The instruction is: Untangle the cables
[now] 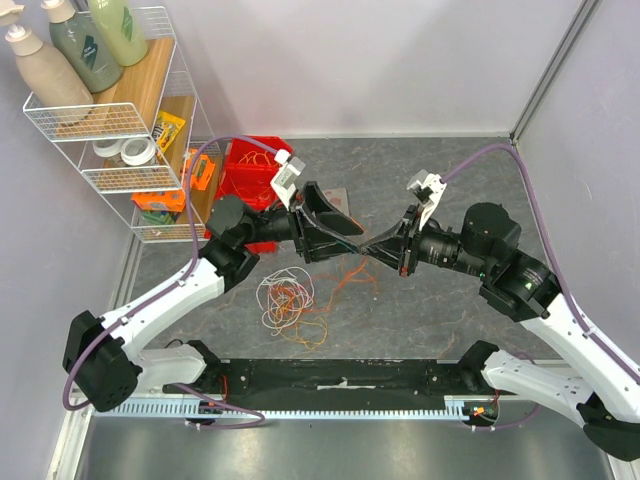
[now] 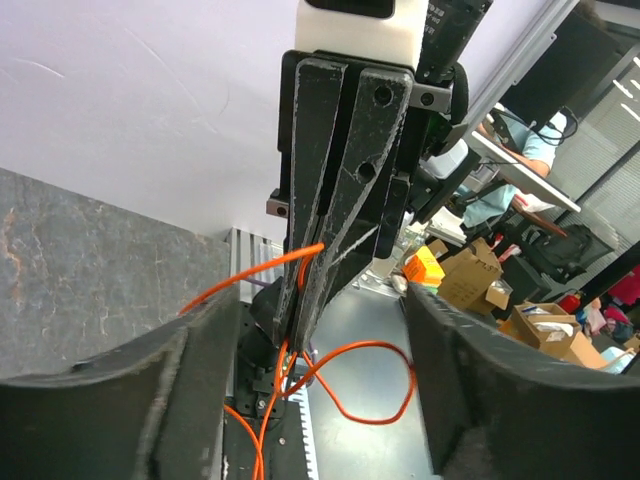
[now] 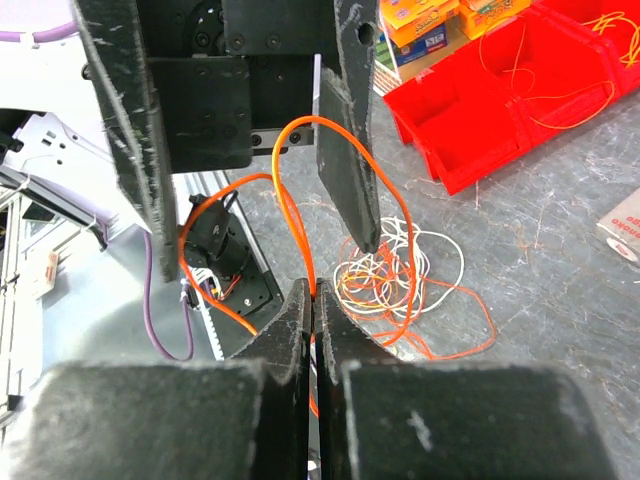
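Note:
The cables [image 1: 290,300] lie as a loose heap of white and orange loops on the grey table in front of the arms, also in the right wrist view as cables [image 3: 385,270]. One orange cable [image 3: 300,215] rises out of it into my right gripper [image 3: 316,290], which is shut on it. In mid-air above the heap, the right gripper [image 1: 372,250] points its tip between the spread fingers of my left gripper [image 1: 335,235]. The left gripper [image 2: 318,300] is open; the orange cable [image 2: 385,385] hangs in a loop between its fingers [image 2: 190,390], and no contact shows.
A red bin [image 1: 255,170] with more orange wire stands behind the left arm. A white wire shelf [image 1: 100,120] with bottles, tape rolls and snack packs fills the back left corner. Walls close off the back and right. The black base rail [image 1: 340,375] runs along the near edge.

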Controlling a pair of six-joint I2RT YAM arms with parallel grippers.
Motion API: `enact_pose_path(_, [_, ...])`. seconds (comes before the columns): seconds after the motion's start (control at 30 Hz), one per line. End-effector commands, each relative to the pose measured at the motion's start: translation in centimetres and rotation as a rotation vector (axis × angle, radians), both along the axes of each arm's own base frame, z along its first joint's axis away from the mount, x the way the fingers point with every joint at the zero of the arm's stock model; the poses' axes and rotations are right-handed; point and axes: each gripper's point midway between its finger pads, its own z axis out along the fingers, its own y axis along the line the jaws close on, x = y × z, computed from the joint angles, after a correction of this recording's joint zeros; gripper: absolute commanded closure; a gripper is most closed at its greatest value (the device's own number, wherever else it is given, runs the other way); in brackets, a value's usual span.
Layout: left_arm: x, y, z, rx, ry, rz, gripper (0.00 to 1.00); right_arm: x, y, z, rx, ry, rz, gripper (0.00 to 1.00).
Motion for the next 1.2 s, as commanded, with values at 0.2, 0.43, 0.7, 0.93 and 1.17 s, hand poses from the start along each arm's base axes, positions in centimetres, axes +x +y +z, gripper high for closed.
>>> enact_pose_path(0.2, [-0.5,0.1,2.7,-0.071,-0.043,-0.016,0.68,-0.4,0.9,0.8,0.046,-0.021,0.057,1.0])
enact_pose_path(0.43, [0.2,0.0,3.1,-0.066,-0.021,0.03,0.83,-0.3,1.2,0.0,0.029,-0.017,0.068,1.0])
enact_pose_path(0.7, [0.7,-0.2,2.8,-0.056,-0.002,0.038,0.87,-0.2,1.3,0.3,0.032,-0.023,0.071,1.0])
enact_pose_path(0.93, [1.8,0.0,2.7,-0.053,-0.028,0.127,0.98,0.1,1.0,-0.5,0.019,-0.015,0.044,0.92])
enact_pose_path(1.17, [10.9,2.1,0.8,0.208,-0.067,0.641,0.98,5.8,-6.4,-2.7,-0.15,-0.005,-0.492,0.04])
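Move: The orange cable, pinched in the right fingertips, lies about 2 cm to the right of the left hand point, level with it, between that hand's open fingers; it is at the right hand point itself. From either hand the white-and-orange cable pile lies on the table some 14 cm left, straight ahead 0 and 37 cm below. The small flat box lies about 20 cm ahead of the left hand, 4 cm left and 37 cm below. Left fingers pinch the orange cable, right ones open off it, then the left swings about 5 cm forward. ##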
